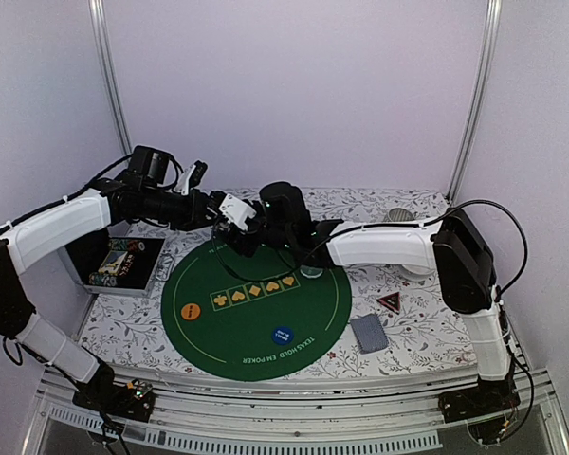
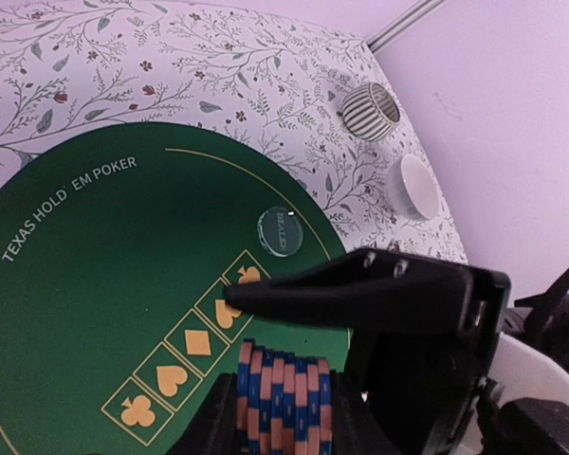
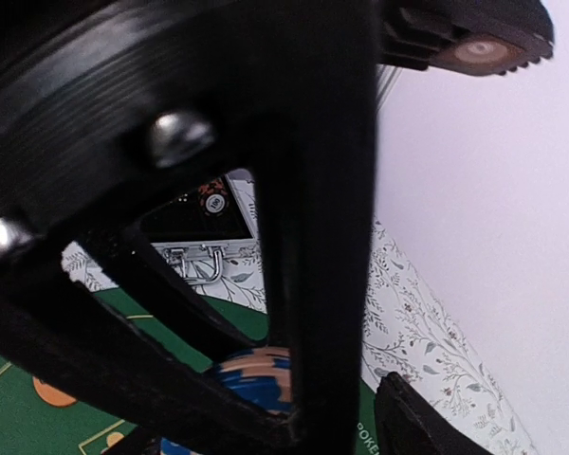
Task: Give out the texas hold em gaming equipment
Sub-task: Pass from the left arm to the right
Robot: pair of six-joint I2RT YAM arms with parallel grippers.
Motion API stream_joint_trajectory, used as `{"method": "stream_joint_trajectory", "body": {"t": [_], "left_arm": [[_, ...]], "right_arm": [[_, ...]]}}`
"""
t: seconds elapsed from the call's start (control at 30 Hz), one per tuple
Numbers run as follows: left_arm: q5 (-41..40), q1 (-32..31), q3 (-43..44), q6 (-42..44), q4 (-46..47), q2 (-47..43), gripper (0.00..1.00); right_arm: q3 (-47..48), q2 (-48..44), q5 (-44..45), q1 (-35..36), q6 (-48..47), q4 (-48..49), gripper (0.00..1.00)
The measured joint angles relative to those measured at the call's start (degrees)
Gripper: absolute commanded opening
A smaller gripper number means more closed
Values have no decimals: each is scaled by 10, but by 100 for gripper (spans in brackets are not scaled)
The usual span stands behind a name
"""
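Note:
My left gripper (image 1: 235, 220) hangs over the far edge of the round green poker mat (image 1: 256, 313). In the left wrist view it (image 2: 283, 412) is shut on a stack of blue-and-orange striped chips (image 2: 283, 398). My right gripper (image 1: 254, 235) meets it from the right with its jaws wide apart. One of its black fingers (image 2: 360, 294) lies just above the stack. The chips also show in the right wrist view (image 3: 261, 379), behind the left gripper's frame. A clear disc (image 2: 280, 230), an orange button (image 1: 192, 311) and a blue button (image 1: 283, 335) lie on the mat. A grey-blue card deck (image 1: 368, 333) and a red-black triangle marker (image 1: 389, 302) lie to its right.
An open metal chip case (image 1: 123, 263) stands left of the mat. A ribbed grey cup (image 2: 371, 111) and a white bowl (image 2: 412, 186) sit at the back right on the floral cloth. White walls close in the back and sides.

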Motion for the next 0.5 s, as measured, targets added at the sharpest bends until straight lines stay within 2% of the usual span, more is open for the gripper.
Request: {"method": "stream_joint_trajectory", "body": {"t": [0.13, 0.27, 0.3, 0.5], "left_arm": [[-1, 0, 0, 1, 2, 0, 0], [-2, 0, -1, 3, 1, 0, 0], [-3, 0, -2, 3, 0, 0, 0], [-3, -1, -8, 3, 7, 6, 0]], "right_arm": [[0, 0, -4, 3, 1, 3, 51], [0, 0, -5, 3, 3, 5, 61], [0, 0, -5, 3, 3, 6, 60], [0, -1, -11, 5, 6, 2, 34]]}}
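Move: The chip stack is in the left hand's grip, practically at its hand point. From the right hand, it lies between the open fingers, about 1 cm ahead, 2 cm left and 2 cm lower. Some 20 cm below the right hand, the dealer disc lies about 5 cm ahead and 20 cm right, the card row about 3 cm back and 4 cm right, and the orange disc about 9 cm back and 12 cm left. The right fingers close partway around the left-held chip stack, easing about 1 cm back and left. ##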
